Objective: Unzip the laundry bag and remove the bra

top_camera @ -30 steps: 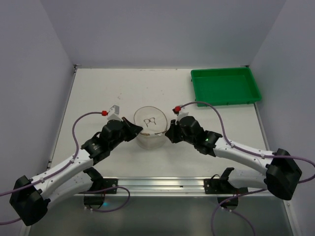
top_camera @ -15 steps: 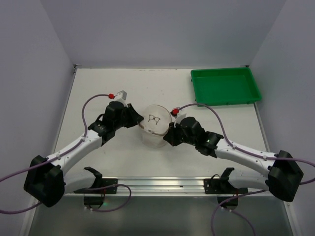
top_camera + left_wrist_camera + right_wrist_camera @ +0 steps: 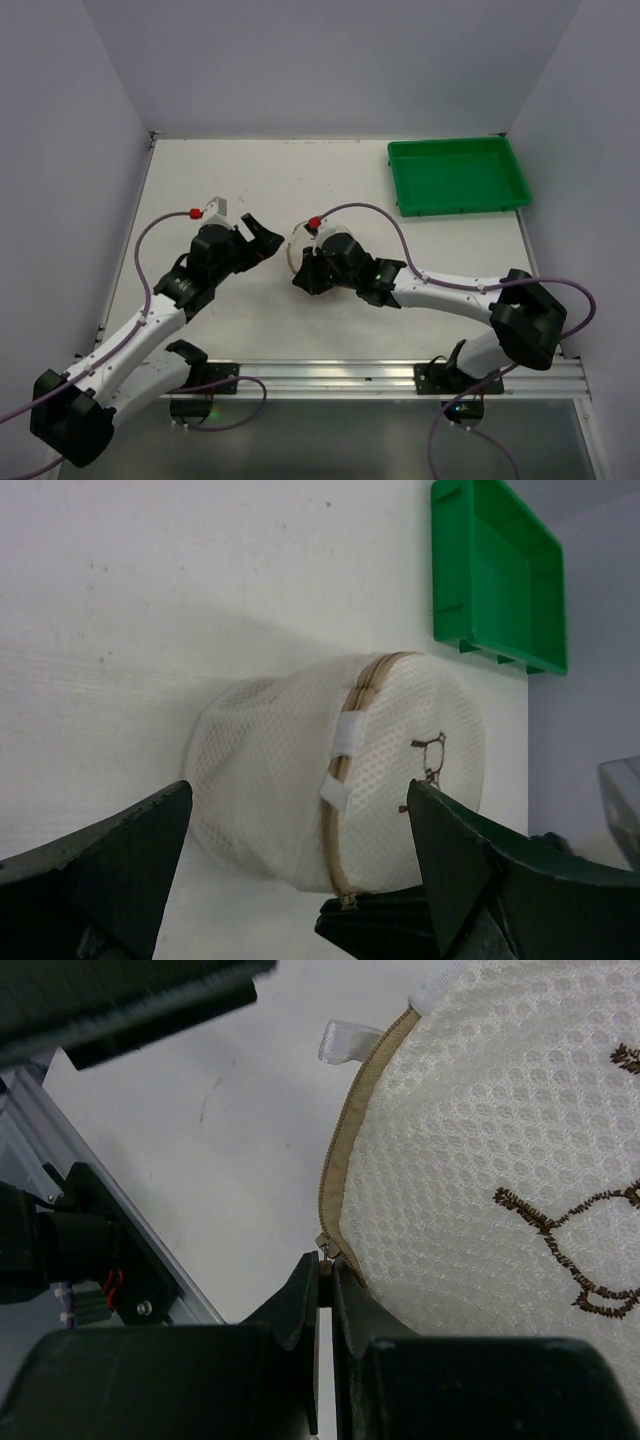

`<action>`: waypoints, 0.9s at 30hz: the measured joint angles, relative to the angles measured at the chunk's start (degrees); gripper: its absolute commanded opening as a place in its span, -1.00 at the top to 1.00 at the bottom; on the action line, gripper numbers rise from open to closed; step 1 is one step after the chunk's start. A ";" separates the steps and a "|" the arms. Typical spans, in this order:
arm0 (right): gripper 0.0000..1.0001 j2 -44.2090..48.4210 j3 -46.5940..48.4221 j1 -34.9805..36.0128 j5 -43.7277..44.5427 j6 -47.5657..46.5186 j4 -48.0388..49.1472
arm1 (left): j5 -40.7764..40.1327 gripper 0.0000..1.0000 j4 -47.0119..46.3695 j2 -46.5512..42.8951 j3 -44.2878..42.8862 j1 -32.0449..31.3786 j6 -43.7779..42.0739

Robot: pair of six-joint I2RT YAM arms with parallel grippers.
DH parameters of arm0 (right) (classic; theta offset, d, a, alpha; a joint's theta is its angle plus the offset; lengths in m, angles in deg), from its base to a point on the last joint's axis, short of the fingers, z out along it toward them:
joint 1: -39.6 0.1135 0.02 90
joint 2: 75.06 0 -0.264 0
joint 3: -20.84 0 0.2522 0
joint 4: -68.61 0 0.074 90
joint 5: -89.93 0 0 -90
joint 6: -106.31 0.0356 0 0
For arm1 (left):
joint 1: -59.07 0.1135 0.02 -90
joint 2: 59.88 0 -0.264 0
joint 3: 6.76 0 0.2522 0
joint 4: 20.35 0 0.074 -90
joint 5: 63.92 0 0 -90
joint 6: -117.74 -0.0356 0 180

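Note:
The laundry bag point(image 3: 299, 247) is a cream mesh pouch standing on its edge at mid table, with a tan zip point(image 3: 344, 1160) round its rim and a dark line drawing point(image 3: 580, 1230) on one face. My right gripper point(image 3: 304, 280) is at the bag's near left side, shut on the small zip pull point(image 3: 327, 1256). My left gripper point(image 3: 264, 243) is open just left of the bag, not touching it. In the left wrist view the bag point(image 3: 270, 770) lies between and beyond its spread fingers point(image 3: 120, 860). The bra is not visible.
A green tray point(image 3: 460, 178) stands at the back right, also in the left wrist view point(image 3: 495, 575). A white loop tab point(image 3: 345, 1042) sticks out beside the zip. The aluminium rail point(image 3: 330, 375) runs along the table's near edge.
My left gripper has drawn back left off the bag and is open. My right gripper has swung from the bag's right side round to its near left. The bag has tipped from lying flat.

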State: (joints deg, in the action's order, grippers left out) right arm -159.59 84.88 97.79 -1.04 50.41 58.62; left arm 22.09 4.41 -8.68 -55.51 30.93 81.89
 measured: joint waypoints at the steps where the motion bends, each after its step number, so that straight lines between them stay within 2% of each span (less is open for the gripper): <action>1: 1.00 -0.17 0.13 0.00 -0.02 0.00 0.13 | 0.39 -0.75 -0.13 -0.39 1.03 0.00 0.57; 7: 1.00 -0.50 0.39 0.02 -0.02 0.00 0.59 | 3.15 -0.30 -3.13 5.79 2.51 -2.25 2.89; 8: 1.00 -0.48 0.39 0.02 0.00 0.00 0.57 | 3.50 -0.13 -4.00 6.88 2.49 -2.84 3.06; 10: 1.00 -0.48 0.39 0.02 0.09 0.02 0.57 | 3.89 0.06 -5.88 8.70 2.49 -4.02 3.72; 11: 1.00 -0.48 0.39 0.02 0.26 0.02 0.55 | 4.17 0.39 -6.99 9.53 2.49 -4.50 3.91; 12: 1.00 -0.48 0.39 0.02 0.42 0.00 0.48 | 4.33 0.58 -7.91 10.19 2.49 -4.94 4.33; 13: 1.00 -0.46 0.37 0.02 0.46 -0.04 0.42 | 4.52 0.92 -8.57 10.69 2.49 -5.27 4.48; 14: 1.00 -0.37 0.33 0.02 0.59 -0.17 0.33 | 4.68 1.00 -9.07 10.97 2.49 -5.42 4.92; 18: 1.00 2.03 -2.08 -0.48 1.68 -0.94 0.07 | 4.79 1.00 -9.55 10.71 2.45 -5.81 4.81; 21: 1.00 8.31 -7.54 -3.32 1.29 -1.38 -0.31 | 4.63 1.00 -8.50 9.64 2.19 -5.62 4.66; 24: 1.00 17.00 -13.84 -10.58 1.79 -2.54 -2.36 | 4.07 1.00 -7.28 8.09 1.42 -4.28 2.97; 27: 1.00 22.08 -16.26 -16.57 2.27 -3.74 -3.87 | 5.42 1.00 -6.14 7.69 0.22 -3.39 0.94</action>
State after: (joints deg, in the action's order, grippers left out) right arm -137.52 68.62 81.22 1.23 46.68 54.75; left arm 27.51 -1.73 -0.99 -55.29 27.54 82.83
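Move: The lower white tab on the zipper, the left hand's aim, lies about 5 cm to its right, 1 cm back and 4 cm below; the pull is some 9 cm right and 7 cm back. The right hand already pinches that pull: the right side of the lid rim, where it is taken, lies about 13 cm right and 4 cm ahead, the white tab some 4 cm left and 6 cm ahead, and the lid's middle roughly 5 cm right and 7 cm ahead. Right and down by about 5 cm each, the left hand comes in with open fingers, shuts them on the white tab beside the zipper, then lifts it some 2 cm. Only once it grips does the right hand, still pinching the zipper pull, sweep fast to the right, about 14 cm and 4 cm forward, along the near rim of the lid, turning some 15 degrees clockwise. ##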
